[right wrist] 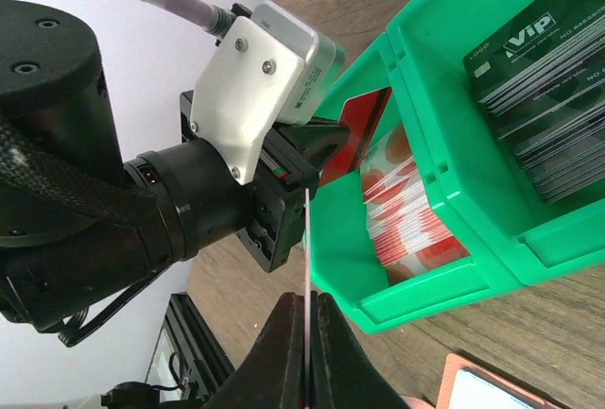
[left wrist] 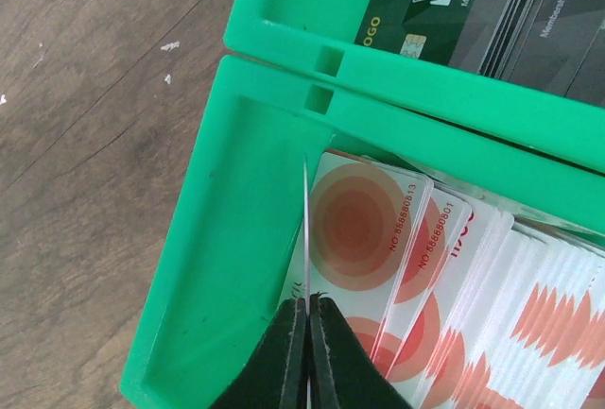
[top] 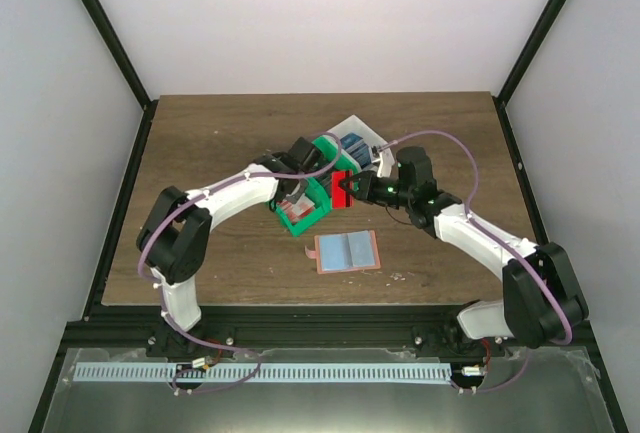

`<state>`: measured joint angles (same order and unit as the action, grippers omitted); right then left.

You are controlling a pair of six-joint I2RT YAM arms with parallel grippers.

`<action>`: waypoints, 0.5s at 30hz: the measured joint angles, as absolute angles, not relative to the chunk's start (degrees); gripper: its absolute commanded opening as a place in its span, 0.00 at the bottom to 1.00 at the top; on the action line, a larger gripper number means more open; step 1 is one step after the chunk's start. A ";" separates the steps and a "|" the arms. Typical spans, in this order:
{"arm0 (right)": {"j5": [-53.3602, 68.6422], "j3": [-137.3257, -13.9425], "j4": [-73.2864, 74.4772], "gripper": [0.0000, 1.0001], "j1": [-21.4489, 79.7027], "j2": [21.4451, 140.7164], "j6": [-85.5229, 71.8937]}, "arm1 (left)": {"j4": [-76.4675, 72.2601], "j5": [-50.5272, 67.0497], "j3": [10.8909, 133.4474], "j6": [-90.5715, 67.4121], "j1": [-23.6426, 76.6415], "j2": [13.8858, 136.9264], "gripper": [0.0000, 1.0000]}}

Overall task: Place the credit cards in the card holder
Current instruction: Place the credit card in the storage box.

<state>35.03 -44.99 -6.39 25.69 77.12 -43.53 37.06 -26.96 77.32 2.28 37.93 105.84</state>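
Note:
My left gripper (left wrist: 307, 303) is shut on a credit card (left wrist: 305, 230), seen edge-on as a thin line, over a green bin (left wrist: 213, 267) of red-and-white credit cards (left wrist: 378, 239). In the right wrist view that card shows a red face (right wrist: 365, 127). My right gripper (right wrist: 306, 298) is shut on another credit card (right wrist: 306, 239), also edge-on, just outside the bin's near wall (right wrist: 416, 296). From above, this card is red (top: 345, 191). The salmon card holder (top: 347, 251) lies open and flat on the table in front of the bins, apart from both grippers.
A second green bin (right wrist: 444, 97) behind the first holds dark VIP cards (right wrist: 544, 78). A white bin (top: 358, 136) with blue cards stands further back. The left wrist's camera housing (right wrist: 250, 78) hangs close to my right gripper. Bare wood table (top: 200, 143) lies to the left.

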 measured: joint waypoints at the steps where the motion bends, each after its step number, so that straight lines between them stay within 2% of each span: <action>1: 34.96 -44.97 -6.39 0.01 25.69 77.08 -43.53 | 36.91 -27.14 77.32 2.33 37.93 106.00 0.14; 5: 34.61 -44.60 -6.42 0.00 25.69 76.51 -43.62 | 36.99 -27.09 77.32 1.85 37.91 107.02 0.26; 11: 33.71 -41.78 -5.96 0.01 25.69 73.93 -44.18 | 37.26 -25.43 77.32 0.27 37.91 107.39 0.33; 15: 33.08 -40.25 -4.89 0.01 25.69 72.40 -44.29 | 37.36 -22.39 77.21 -1.78 37.91 106.80 0.45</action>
<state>33.08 -40.25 -4.89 25.69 72.40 -44.29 37.36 -22.39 77.21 -1.78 37.91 106.80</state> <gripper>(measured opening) 0.010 0.370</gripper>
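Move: My left hand holds a credit card over the left green compartment; the compartment's middle lies about 1 cm ahead, 2 cm right and 7 cm below. From that hand the middle green compartment is roughly 8 cm ahead and 9 cm right, and the open card holder 11 cm back and 12 cm right. From my right hand, which also holds a card, the left compartment is about 6 cm ahead, 11 cm left and 16 cm down. I let go of the card in the left compartment: my left fingers spread to about a third of their range as the hand sinks some 1.5 cm, then it eases about 1 cm to the right and slightly back. My right hand keeps its red card pinched and shifts roughly 2.5 cm back, right and down, away from my left hand. ##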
